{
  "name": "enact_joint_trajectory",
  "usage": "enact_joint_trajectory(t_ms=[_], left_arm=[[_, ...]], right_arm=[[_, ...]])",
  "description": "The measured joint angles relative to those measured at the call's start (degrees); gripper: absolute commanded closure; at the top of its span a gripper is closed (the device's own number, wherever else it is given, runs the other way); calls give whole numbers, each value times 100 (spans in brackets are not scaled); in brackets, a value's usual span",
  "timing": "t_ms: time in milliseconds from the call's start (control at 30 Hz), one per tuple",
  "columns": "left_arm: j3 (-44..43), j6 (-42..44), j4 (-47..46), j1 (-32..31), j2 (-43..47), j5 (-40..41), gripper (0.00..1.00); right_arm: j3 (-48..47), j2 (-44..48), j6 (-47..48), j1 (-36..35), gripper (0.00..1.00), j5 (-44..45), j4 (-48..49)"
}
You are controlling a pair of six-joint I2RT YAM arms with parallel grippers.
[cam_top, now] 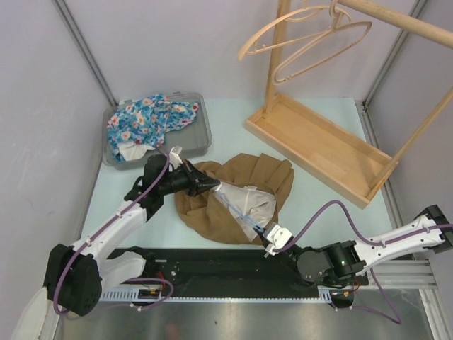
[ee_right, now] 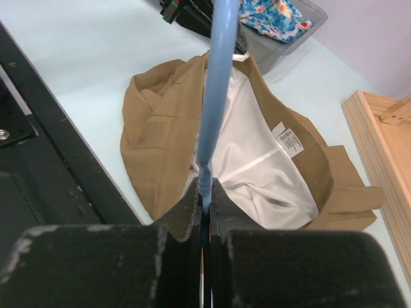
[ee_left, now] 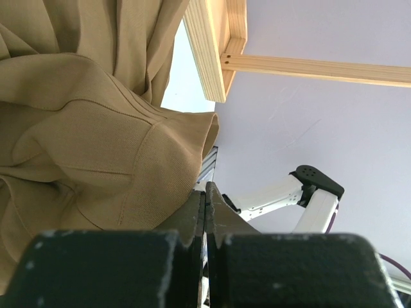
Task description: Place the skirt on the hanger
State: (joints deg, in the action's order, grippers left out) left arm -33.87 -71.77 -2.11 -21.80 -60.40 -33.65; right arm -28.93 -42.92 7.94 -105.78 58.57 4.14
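Observation:
The tan skirt [cam_top: 212,212] lies crumpled on the table, its waist open and its white lining [ee_right: 257,173] showing. My left gripper [cam_top: 205,186] is shut on the skirt's waist edge at the left; in the left wrist view the tan fabric [ee_left: 96,128] bunches against its fingers [ee_left: 192,212]. My right gripper [cam_top: 269,232] is shut on the end of a thin blue hanger [cam_top: 244,214]. The blue hanger [ee_right: 218,77] runs from those jaws [ee_right: 205,192] across the open waist of the skirt [ee_right: 160,122].
A grey bin [cam_top: 202,142] at the back left holds a floral cloth [cam_top: 148,120]. A wooden rack with a tray base [cam_top: 318,145] stands at the back right, with wooden hangers [cam_top: 311,35] on its rail. A black rail runs along the near edge.

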Motion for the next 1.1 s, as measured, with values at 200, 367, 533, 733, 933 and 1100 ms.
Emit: enact_joint_trajectory(t_ms=[200,367,533,733,933,1100], left_arm=[[-33,68,13,42,-4,-2,100],[-33,127,13,55,-4,-7,100],[-33,131,17,57,-4,-24,100],[-33,133,74,57,-4,-85,100],[-33,192,131,57,-4,-111,89],[-101,358,201,61,-4,-103,58]], right_arm=[[0,201,-210,-192,100,94,-297],[22,234,-142,-210,100,186,-210],[175,92,22,-98,100,212,164],[356,-138,385,20,100,199,791],[378,-339,723,234,100,17,1394],[382,-398,732,411,100,-245,1460]])
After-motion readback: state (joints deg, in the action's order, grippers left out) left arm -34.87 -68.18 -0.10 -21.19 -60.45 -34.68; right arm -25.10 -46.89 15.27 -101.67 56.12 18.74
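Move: The skirt's waist edge is pinched in the left fingers, so it is right at that hand. From the right hand, which holds the hanger, it lies about 15 cm ahead, 12 cm left and 3 cm lower. The skirt's body spreads on the table about 14 cm ahead of the right hand, 7 cm left and 14 cm below. The floral cloth in its bin is roughly 41 cm ahead and 34 cm left, 16 cm lower. Right hand eases back, then pushes the held hanger some 3 cm forward-left towards the left fingers, which part. ##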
